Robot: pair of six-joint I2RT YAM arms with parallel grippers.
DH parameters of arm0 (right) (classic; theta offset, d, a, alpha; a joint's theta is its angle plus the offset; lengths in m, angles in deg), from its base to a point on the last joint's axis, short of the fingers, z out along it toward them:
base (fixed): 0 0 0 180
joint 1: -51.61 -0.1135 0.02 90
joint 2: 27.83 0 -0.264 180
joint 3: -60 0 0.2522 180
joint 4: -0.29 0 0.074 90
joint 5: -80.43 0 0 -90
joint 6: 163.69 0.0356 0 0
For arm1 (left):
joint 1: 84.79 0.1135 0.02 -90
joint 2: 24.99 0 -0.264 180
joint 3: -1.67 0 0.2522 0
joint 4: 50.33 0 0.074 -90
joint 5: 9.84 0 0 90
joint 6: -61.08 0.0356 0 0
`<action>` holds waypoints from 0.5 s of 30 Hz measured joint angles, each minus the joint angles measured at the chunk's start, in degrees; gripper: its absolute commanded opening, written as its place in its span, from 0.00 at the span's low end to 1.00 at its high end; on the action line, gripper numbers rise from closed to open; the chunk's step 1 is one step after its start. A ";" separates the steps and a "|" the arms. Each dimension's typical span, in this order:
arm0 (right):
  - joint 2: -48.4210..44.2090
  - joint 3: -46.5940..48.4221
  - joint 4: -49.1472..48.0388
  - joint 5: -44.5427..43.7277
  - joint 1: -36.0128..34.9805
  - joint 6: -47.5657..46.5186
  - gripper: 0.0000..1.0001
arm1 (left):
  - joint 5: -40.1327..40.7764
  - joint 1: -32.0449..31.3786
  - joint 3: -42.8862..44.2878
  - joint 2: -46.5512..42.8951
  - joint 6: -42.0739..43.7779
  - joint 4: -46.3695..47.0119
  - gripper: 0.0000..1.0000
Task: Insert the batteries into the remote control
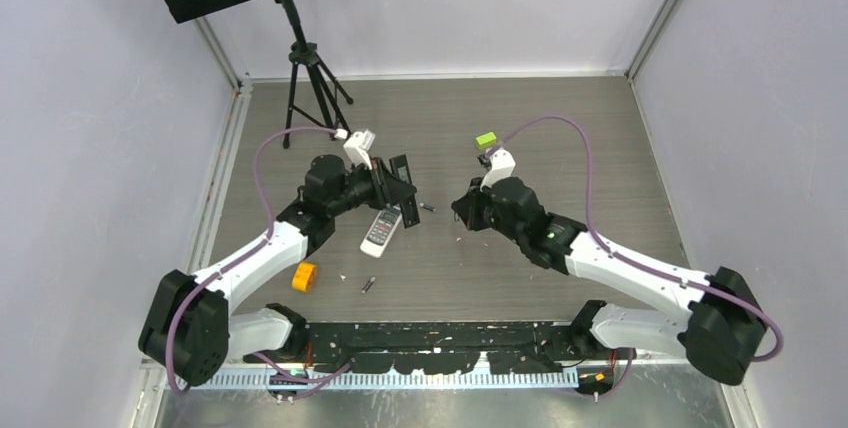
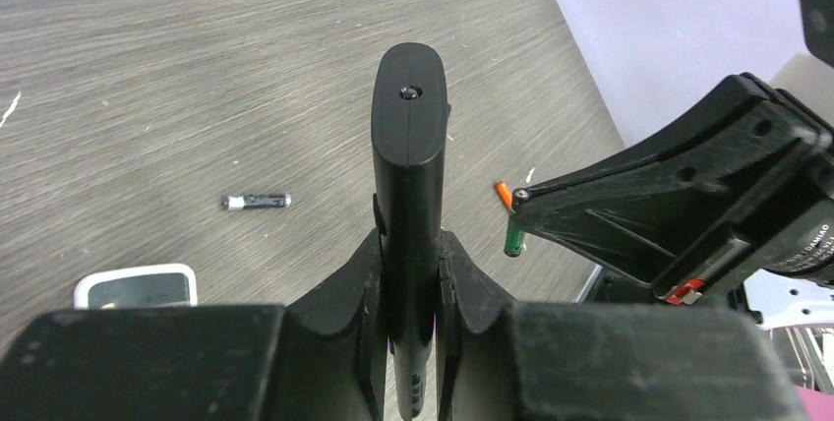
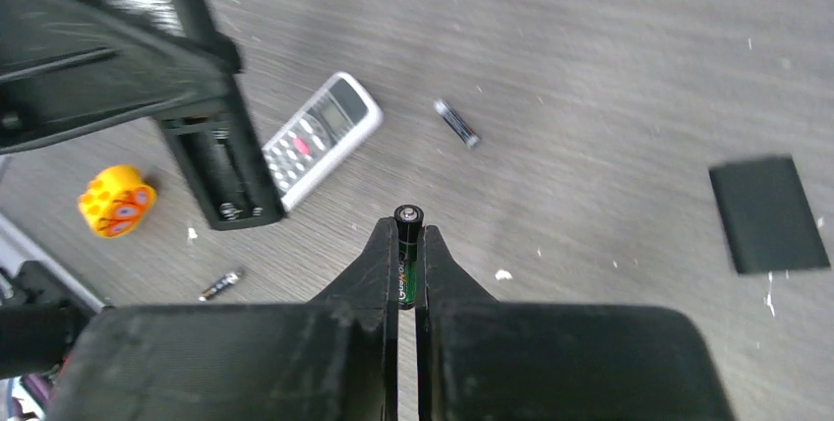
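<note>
My left gripper [image 2: 408, 244] is shut on a black remote control [image 2: 408, 136], held on edge above the table. Seen from the right wrist, its battery compartment [image 3: 224, 170] lies open and faces the right arm. A green-and-black battery [image 3: 408, 244] is pinched upright in my right gripper [image 3: 408, 232], a short way from the compartment. In the top view the right gripper [image 1: 462, 211] stands just right of the black remote control [image 1: 398, 186]. Loose batteries lie on the table, one [image 3: 456, 123] far from me and one [image 3: 220, 284] near the front. An orange-red battery [image 2: 503, 193] shows by the right gripper's fingers.
A white remote [image 1: 381, 231] lies face up under the held one. An orange block [image 1: 304, 276] sits front left and a lime-green block [image 1: 486, 139] behind the right arm. A flat black cover [image 3: 769, 214] lies to the right. A tripod [image 1: 305, 78] stands at the back left.
</note>
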 measured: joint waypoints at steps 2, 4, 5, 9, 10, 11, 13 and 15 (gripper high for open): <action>-3.08 -2.36 -4.90 1.53 -0.11 -2.75 0.00 | -1.05 0.00 0.79 0.15 -0.28 0.04 0.00; -5.07 -3.91 -8.70 3.32 -0.13 -5.07 0.00 | -2.47 0.00 1.73 0.50 -0.87 0.09 0.00; -5.68 -4.37 -10.29 4.17 -0.17 -6.12 0.00 | -3.26 0.00 2.21 0.72 -1.07 0.09 0.00; -7.56 -6.19 -16.92 8.15 -0.44 -9.33 0.00 | -7.04 0.00 3.28 1.77 -2.60 2.23 0.00; -8.02 -6.80 -18.80 9.49 -0.48 -10.01 0.00 | -8.33 0.00 3.28 2.14 -3.23 3.45 0.00; -8.46 -7.39 -20.31 10.67 -0.50 -10.56 0.00 | -9.27 0.00 3.28 2.51 -3.91 4.44 0.00; -9.09 -8.20 -22.56 12.39 -0.52 -11.17 0.00 | -10.67 0.00 3.28 3.17 -4.68 5.88 0.00; -9.53 -8.48 -24.00 13.90 -0.55 -11.37 0.00 | -11.87 0.00 3.28 3.89 -5.90 7.32 0.00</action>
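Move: The right hand holds the green battery. The black remote's open battery end, in the left fingers, lies about 10 cm to its left, nearly level fore and aft and some 3 cm higher. On the table, 14 cm below, the loose battery is 8 cm ahead and 7 cm left, the white remote 2 cm ahead and 18 cm left. From the left hand, the green battery is about 4 cm back, 12 cm right and 4 cm lower. Still pinching the green battery, the right hand climbs about 8 cm, drifting 3 cm left and slightly back towards the black remote's open end while the wrist tips up and swings counter-clockwise, roughly 30 degrees in all. The left hand keeps its grip and brings the remote to meet it, rising and shifting right about 3 cm each, with a small clockwise turn. ##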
